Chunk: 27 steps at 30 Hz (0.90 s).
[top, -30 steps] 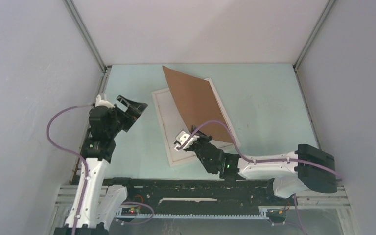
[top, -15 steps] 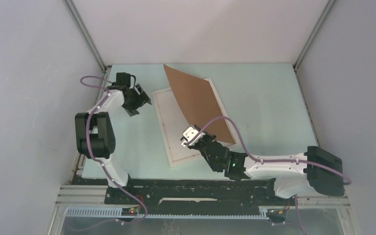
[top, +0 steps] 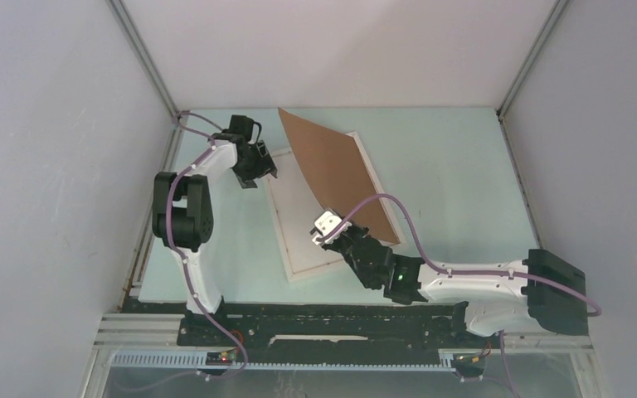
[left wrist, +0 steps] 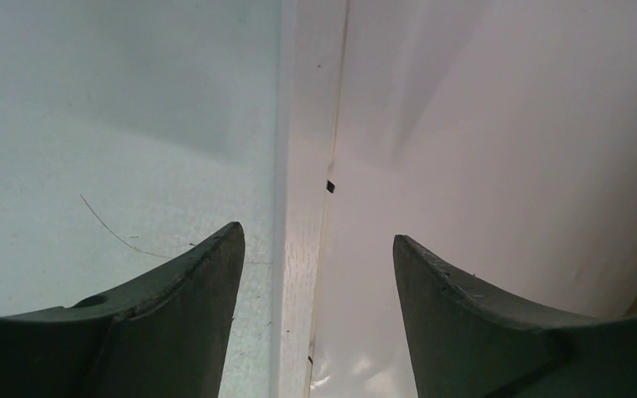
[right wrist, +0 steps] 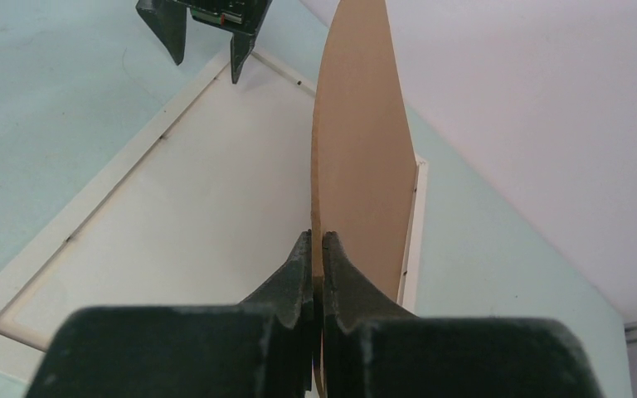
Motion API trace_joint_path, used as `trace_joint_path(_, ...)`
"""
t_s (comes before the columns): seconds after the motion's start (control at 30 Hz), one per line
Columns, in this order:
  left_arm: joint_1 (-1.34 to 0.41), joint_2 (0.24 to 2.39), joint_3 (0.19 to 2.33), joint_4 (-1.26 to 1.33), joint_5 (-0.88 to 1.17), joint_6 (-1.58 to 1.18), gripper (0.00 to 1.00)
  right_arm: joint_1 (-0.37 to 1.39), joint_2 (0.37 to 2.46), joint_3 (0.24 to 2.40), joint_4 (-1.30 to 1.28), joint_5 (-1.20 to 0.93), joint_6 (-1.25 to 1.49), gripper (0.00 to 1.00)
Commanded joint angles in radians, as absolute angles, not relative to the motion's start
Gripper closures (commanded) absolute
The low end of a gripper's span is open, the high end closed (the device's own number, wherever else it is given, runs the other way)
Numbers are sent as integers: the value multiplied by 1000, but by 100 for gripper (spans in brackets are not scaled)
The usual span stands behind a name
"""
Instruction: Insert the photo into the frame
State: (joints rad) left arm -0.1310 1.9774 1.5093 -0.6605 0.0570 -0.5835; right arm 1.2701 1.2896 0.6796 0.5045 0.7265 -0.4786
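Note:
The thin white frame (top: 275, 217) lies flat on the pale green table. A plain cream-white surface fills its opening; the photo's printed side is not in view. My right gripper (top: 334, 215) is shut on the near edge of the brown backing board (top: 332, 170) and holds it tilted up above the frame's right half. In the right wrist view the pads (right wrist: 315, 240) pinch the board (right wrist: 361, 149) edge-on. My left gripper (top: 261, 176) is open at the frame's far left corner. Its fingers (left wrist: 317, 232) straddle the frame rim (left wrist: 303, 166) with nothing gripped.
Grey walls with metal corner posts (top: 145, 62) close the table in on three sides. The left gripper (right wrist: 206, 58) shows at the top of the right wrist view, beside the frame rim (right wrist: 104, 195). Bare green tabletop (top: 456, 166) lies right of the frame.
My left arm has moved down to the frame's far left corner, and its jaws have narrowed somewhat. The right gripper with the board has barely moved.

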Motion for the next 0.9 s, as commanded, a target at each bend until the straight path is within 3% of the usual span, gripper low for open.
trace_joint_path(0.0,-122,2013,1564,-657,31,-562,28,1260,1281,660,455,676,-291,100)
trace_joint_path(0.6,-118,2096,1612,-664,-33,-534,37,1255,1282,661,431,655,-265,100)
trace_joint_path(0.77,-111,2089,1609,-667,-34,-535,43,1254,1284,661,432,648,-266,100)
trace_joint_path(0.87,-100,2091,1609,-666,-22,-536,51,1255,1285,661,432,645,-266,100)
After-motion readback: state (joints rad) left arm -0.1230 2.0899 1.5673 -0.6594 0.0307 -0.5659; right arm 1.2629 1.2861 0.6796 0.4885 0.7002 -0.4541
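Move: The left hand hovers over the frame's left rail, the bar passing roughly midway between its open fingers some 4 cm below; the frame's far left corner is about 7 cm ahead of it, at rail height. The brown board's middle is about 21 cm to its right, 7 cm back and 5 cm higher. From the right hand, which holds the board's near left corner up, that stretch of rail lies about 20 cm ahead, 20 cm left and 20 cm lower. The left hand sinks about 3 cm, almost straight down, so that its fingertips come astride the frame's left rail, one outside over the table and one inside over the white sheet, then eases a bare centimetre forward and stays low while the fingers narrow from three-quarters to about half open, not yet pinching the rail. The right hand stays in place with its grip shut on the brown board's corner, keeping that side lifted clear of the frame. ##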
